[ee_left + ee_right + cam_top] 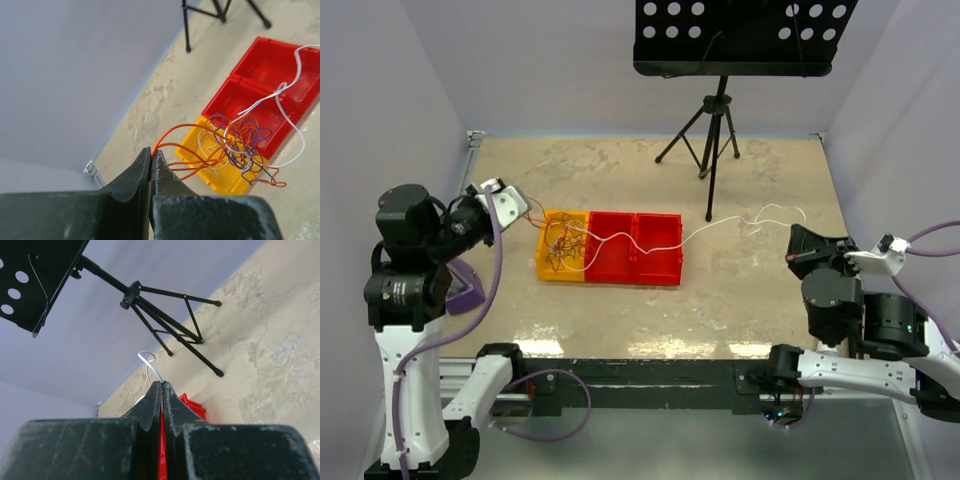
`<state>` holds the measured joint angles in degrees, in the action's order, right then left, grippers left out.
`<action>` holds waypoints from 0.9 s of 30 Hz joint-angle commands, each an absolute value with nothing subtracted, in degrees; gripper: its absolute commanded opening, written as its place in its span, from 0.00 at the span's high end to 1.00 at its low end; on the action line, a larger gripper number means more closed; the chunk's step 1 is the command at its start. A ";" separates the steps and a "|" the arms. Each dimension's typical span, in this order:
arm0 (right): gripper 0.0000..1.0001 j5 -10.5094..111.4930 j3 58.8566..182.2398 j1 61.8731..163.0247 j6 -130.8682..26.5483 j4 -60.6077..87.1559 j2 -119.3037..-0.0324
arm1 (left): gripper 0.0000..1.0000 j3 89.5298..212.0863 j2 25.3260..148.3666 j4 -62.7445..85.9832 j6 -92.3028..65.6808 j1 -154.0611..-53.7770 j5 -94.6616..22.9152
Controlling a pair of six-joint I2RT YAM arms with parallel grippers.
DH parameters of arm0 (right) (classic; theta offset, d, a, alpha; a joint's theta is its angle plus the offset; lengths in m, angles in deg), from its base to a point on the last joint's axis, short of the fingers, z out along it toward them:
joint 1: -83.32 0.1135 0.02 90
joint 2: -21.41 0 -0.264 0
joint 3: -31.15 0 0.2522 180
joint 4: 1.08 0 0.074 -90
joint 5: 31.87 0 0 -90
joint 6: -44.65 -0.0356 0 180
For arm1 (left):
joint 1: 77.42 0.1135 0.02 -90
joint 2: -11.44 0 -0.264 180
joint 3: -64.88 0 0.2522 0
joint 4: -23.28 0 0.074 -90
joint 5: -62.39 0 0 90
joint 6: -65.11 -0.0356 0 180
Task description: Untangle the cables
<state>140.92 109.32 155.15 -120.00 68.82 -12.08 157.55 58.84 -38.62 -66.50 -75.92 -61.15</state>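
Note:
The cables (565, 250) are a tangle of thin orange, purple and white wires lying over the yellow bin (548, 272); the left wrist view shows the tangle (242, 142) too. My left gripper (523, 206) hovers just left of that bin, shut on an orange cable (172, 131) that runs from its tips (151, 150) into the tangle. A long white cable (720, 226) leads from the tangle across the red bins to my right gripper (792, 245). In the right wrist view that gripper (162, 383) is shut on the white cable (151, 367), which curls above the tips.
Two red bins (635, 248) adjoin the yellow one on its right. A black music stand on a tripod (715, 130) stands at the back centre, its perforated tray (740, 35) overhead. Walls close in the left, back and right sides. A purple hose (485, 290) hangs by the left arm.

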 commanded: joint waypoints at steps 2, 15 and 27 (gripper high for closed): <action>1.00 144.71 113.03 155.22 -110.14 62.44 -15.76 | 1.00 171.07 60.91 -55.05 -73.30 -75.66 -78.48; 1.00 149.62 111.55 153.90 -109.72 61.35 -20.87 | 1.00 155.04 54.34 -65.46 -93.08 -75.66 -72.98; 1.00 161.23 123.21 145.74 -114.48 71.87 -28.93 | 1.00 133.67 48.54 -56.41 -97.92 -75.66 -57.86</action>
<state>141.31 116.18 151.50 -103.39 57.85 -23.71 137.38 50.68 -60.00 -93.64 -75.92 -62.81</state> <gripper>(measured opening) 0.007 0.028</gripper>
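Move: My left hand holds the tangle by its orange loops. The tangle hangs about 2 cm ahead, 7 cm right and 18 cm below this hand, and the clear table spot for it lies roughly 1 cm ahead, 4 right and 38 below. The yellow bin sits 12 ahead, 4 right and 36 below, the middle red bin 12 ahead, 14 right, same depth. From my right hand the tangle is some 5 ahead, 38 left, 18 below. I swing my left hand back about 9 cm and a little right, rising slightly, then bring it down some 20 cm while it eases forward and left, drawing the tangle out in front of the yellow bin. My wrist turns clockwise and tips down, fingers still shut on the orange loops. My right hand keeps its pinch on the white cable, drifting 3 cm left, then up and slightly forward. ##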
